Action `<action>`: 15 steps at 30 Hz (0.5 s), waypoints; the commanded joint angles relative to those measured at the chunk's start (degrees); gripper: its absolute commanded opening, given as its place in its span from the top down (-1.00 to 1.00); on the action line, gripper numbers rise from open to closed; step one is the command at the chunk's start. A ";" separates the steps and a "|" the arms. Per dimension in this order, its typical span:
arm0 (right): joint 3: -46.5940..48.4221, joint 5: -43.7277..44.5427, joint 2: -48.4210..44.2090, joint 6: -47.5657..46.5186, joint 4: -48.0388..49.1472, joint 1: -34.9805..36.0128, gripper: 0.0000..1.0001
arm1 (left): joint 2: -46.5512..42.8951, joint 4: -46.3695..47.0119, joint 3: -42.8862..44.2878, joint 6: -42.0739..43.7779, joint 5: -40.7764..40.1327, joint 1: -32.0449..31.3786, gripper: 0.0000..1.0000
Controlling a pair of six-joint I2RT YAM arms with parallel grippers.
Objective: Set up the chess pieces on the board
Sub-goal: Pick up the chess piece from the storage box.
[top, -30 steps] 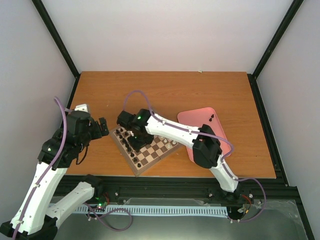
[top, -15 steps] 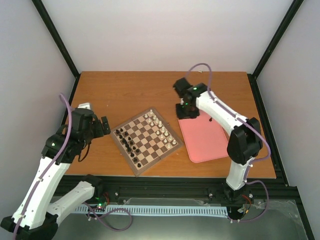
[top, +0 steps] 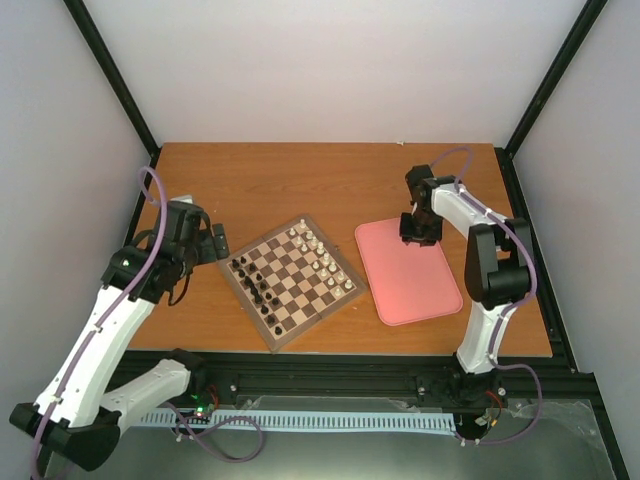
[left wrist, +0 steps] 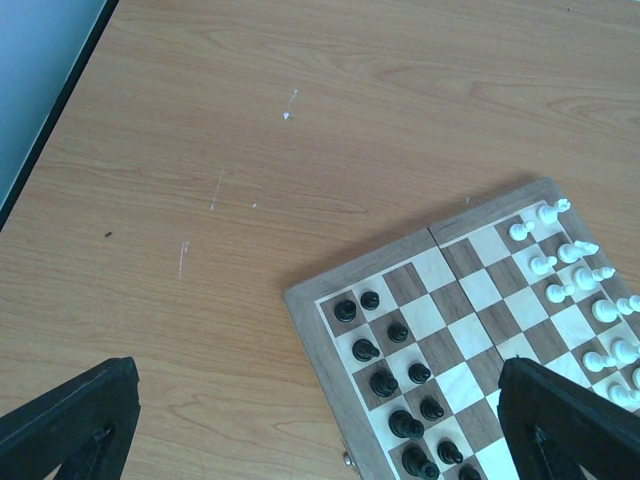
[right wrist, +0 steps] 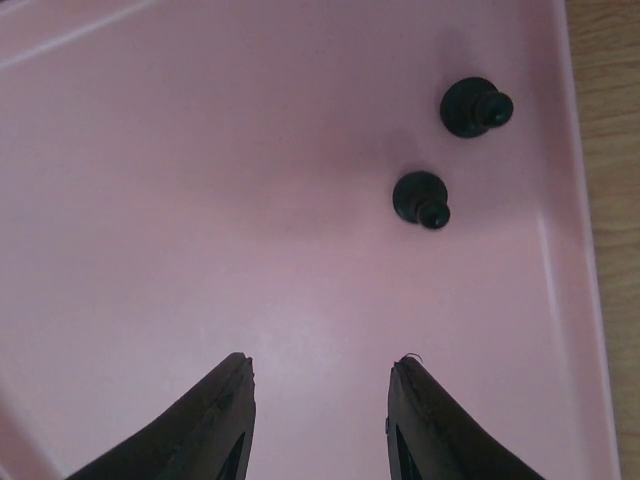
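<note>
The board (top: 300,290) lies at the table's middle, turned at an angle. Several black chess pieces (top: 256,285) stand in two rows along its left side, also seen in the left wrist view (left wrist: 385,350). Two more black pieces (right wrist: 420,198) (right wrist: 475,107) lie on the pink tray (right wrist: 250,200), just ahead of my right gripper (right wrist: 322,362), which hangs open and empty above the tray floor. In the top view that right gripper (top: 417,228) covers the tray's far corner. My left gripper (top: 215,243) is open, held above the table beside the board's left corner (left wrist: 300,300).
White chess figures (top: 320,255) fill the board's right side (left wrist: 580,280). The pink tray (top: 410,285) lies right of the board. Black frame rails run along the table's edges. Bare wooden table (left wrist: 250,150) stretches behind and left of the board.
My right arm has swung from over the board's black side across to the tray's far corner. My left arm has shifted a little toward the board.
</note>
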 commanded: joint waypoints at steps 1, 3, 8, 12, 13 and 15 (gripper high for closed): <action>0.16 0.17 2.86 -1.71 2.96 -1.66 0.24 | 1.42 1.74 3.08 -0.33 -0.95 -0.28 -0.99; 0.10 0.43 3.59 -1.74 3.56 -2.91 0.24 | 2.15 2.07 3.49 -0.46 -1.05 -0.27 -0.99; 0.04 0.70 5.11 -2.65 4.91 -4.76 0.24 | 3.90 2.86 4.13 -0.92 -1.11 -0.27 -0.99; 0.58 0.27 7.23 -3.26 5.99 -5.43 0.26 | 5.00 3.72 4.13 -1.30 -0.81 -0.28 -1.00; 0.81 0.36 7.56 -3.32 6.13 -5.49 0.26 | 5.28 3.81 4.26 -1.38 -0.73 -0.28 -0.99; 1.25 0.24 8.16 -3.58 6.22 -5.75 0.32 | 6.00 3.95 4.58 -1.31 -0.84 -0.33 -0.99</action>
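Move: Just over the far part of the storage box, the right hand has the nearer black pawn about 3 cm ahead, 3 cm to its right and 5 cm below. The other black pawn stands roughly 5 cm ahead and 4 cm right of the hand, at the same depth. The box's middle lies some 8 cm back from the hand, straight behind it. From the left hand, the nearer pawn is about 15 cm ahead, 51 cm right and 25 cm below. Sinking into the storage box, the right hand goes down about 4 cm while sliding some 3 cm to its right and 2 cm forward, towards the nearer black pawn. Its fingers point down and stay partly open, bringing the tips to either side of the pawn's line, with the pawn still slightly ahead and no grip taken. The empty left hand drifts about 2 cm forward, still wide open. ##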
